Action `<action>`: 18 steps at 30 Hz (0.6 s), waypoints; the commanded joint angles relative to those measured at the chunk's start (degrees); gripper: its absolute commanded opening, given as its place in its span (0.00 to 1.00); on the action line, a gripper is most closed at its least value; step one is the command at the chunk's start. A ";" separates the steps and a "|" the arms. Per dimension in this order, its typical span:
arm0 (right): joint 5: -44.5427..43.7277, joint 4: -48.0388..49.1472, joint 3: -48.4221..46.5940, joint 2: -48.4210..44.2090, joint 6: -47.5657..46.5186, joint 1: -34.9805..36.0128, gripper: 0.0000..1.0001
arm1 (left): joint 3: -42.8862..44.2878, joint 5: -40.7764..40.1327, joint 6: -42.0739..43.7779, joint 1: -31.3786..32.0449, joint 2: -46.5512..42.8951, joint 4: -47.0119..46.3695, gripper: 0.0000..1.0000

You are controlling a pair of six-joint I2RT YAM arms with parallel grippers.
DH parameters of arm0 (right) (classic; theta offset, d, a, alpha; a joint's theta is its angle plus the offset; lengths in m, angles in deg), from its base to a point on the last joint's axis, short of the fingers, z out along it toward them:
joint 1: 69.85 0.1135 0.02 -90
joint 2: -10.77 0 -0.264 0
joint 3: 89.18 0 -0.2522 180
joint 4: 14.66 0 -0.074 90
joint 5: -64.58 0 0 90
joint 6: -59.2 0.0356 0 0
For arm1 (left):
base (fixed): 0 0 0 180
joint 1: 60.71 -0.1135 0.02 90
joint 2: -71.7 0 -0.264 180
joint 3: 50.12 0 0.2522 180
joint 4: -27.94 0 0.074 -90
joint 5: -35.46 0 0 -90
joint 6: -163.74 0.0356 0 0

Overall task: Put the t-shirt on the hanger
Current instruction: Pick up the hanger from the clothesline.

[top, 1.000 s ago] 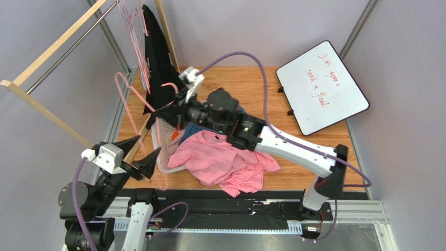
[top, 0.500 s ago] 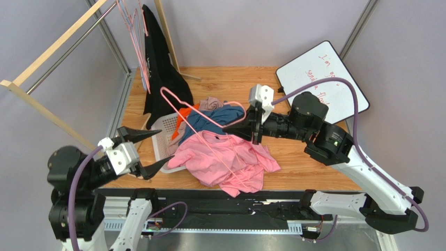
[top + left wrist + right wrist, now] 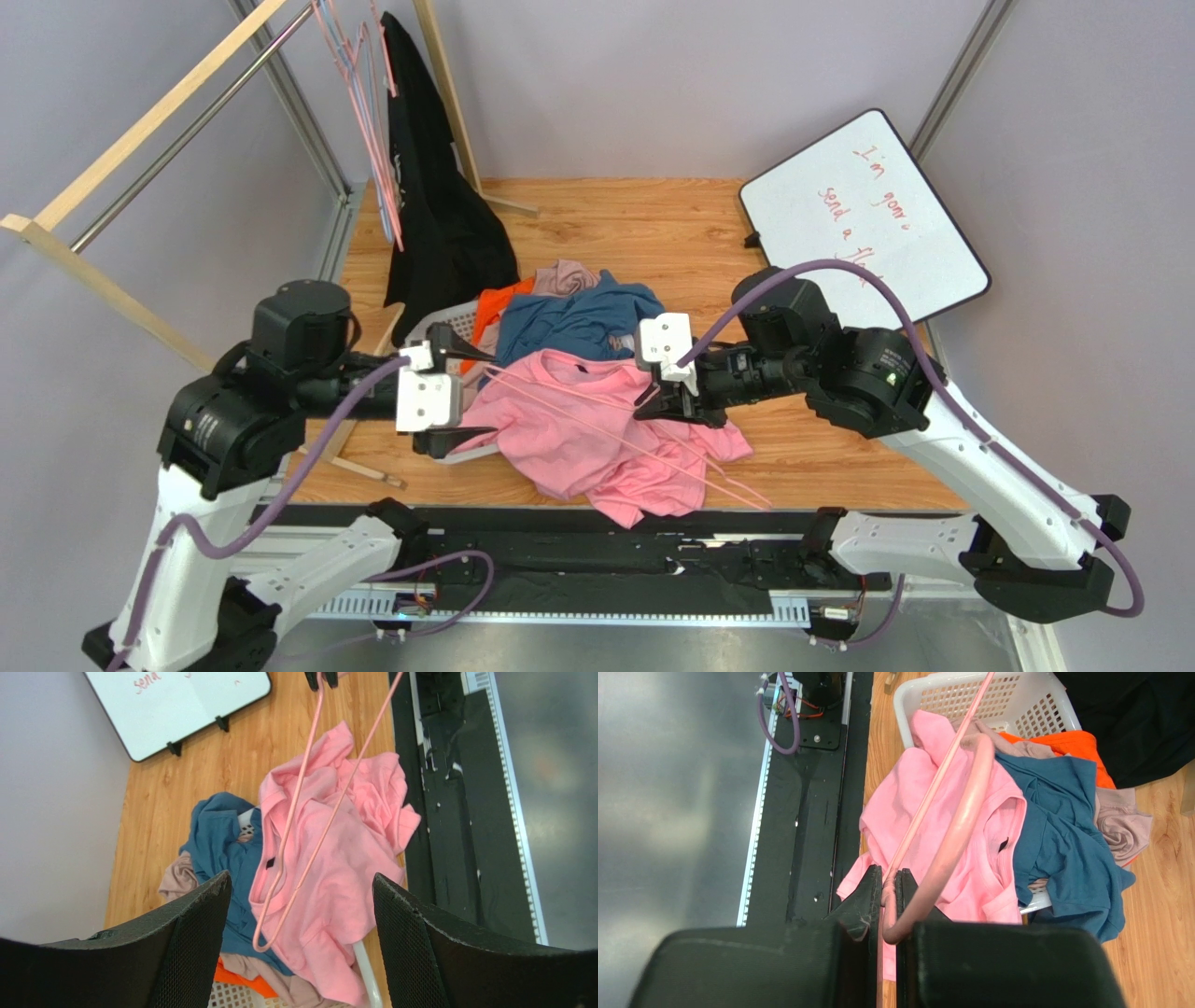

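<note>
The light-pink t-shirt (image 3: 589, 437) lies crumpled, part over the white basket's rim and part on the table; it also shows in the left wrist view (image 3: 351, 875) and the right wrist view (image 3: 917, 805). My right gripper (image 3: 651, 408) (image 3: 889, 876) is shut on the thin pink hanger (image 3: 561, 401) (image 3: 957, 822), which is held slanted above the shirt. In the left wrist view the hanger (image 3: 303, 805) has its curved end near the collar. My left gripper (image 3: 474, 398) (image 3: 302, 878) is open and empty, at the shirt's left edge over the basket.
The white laundry basket (image 3: 438, 333) holds a blue t-shirt (image 3: 575, 317), an orange garment (image 3: 494, 300) and a beige one. A long black garment (image 3: 435, 210) and spare hangers (image 3: 358, 84) hang on the wooden rack at back left. A whiteboard (image 3: 856, 224) lies at back right.
My right arm carried the hanger from the rack at back left to the middle and lowered it above the pink shirt. My left arm swung right to the basket.
</note>
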 commanded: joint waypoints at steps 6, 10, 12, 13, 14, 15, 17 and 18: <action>-1.44 -2.87 -4.10 -0.76 -10.05 3.88 0.00 | -10.80 -15.75 2.65 13.89 3.37 -13.97 0.79; -1.79 -3.05 -4.81 -0.41 -12.17 4.94 0.00 | -13.44 -21.27 -0.24 20.58 5.92 -17.13 0.73; -2.05 -3.05 -5.25 -0.23 -13.05 5.38 0.00 | -13.80 -21.38 -1.91 22.86 7.23 -17.93 0.53; -2.23 -2.88 -5.33 -0.23 -13.22 5.38 0.00 | -14.15 -20.77 -2.61 23.40 7.59 -17.76 0.41; -2.40 -2.87 -5.34 -0.23 -13.49 5.47 0.00 | -14.32 -20.16 -3.58 23.58 7.94 -17.67 0.15; -3.19 -2.44 -4.90 -0.40 -13.66 5.38 0.00 | -14.59 -19.37 -5.68 23.84 7.86 -17.67 0.07; -3.98 -2.08 -3.85 -1.01 -13.84 5.38 0.06 | -15.81 -18.56 -9.10 23.84 6.90 -20.03 0.00; -4.77 -1.73 -3.32 -1.28 -13.75 5.38 0.17 | -16.52 -19.00 -12.78 23.84 6.28 -21.17 0.00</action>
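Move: The hanger's left shoulder, where the open left hand will grip, lies about 7 cm to its right, 4 cm ahead and 9 cm below. The right hand already pinches the hanger by the base of its hook, so that spot is 8 cm to its left, 3 cm ahead and 4 cm lower. Some 35 cm beneath the left hand, the pink t-shirt lies 10 cm right and 6 cm ahead, and the laundry basket about 14 cm straight ahead. The left hand sinks about 10 cm while going some 7 cm to the right and a little forward, its fingers tipping some 15 degrees more steeply down, and late in the descent shuts from wide open to pinch the hanger's left shoulder between its tips. The right hand keeps its pinch at the base of the hook, drawing back only 1 to 2 cm and turning slightly as it presents the hanger. ##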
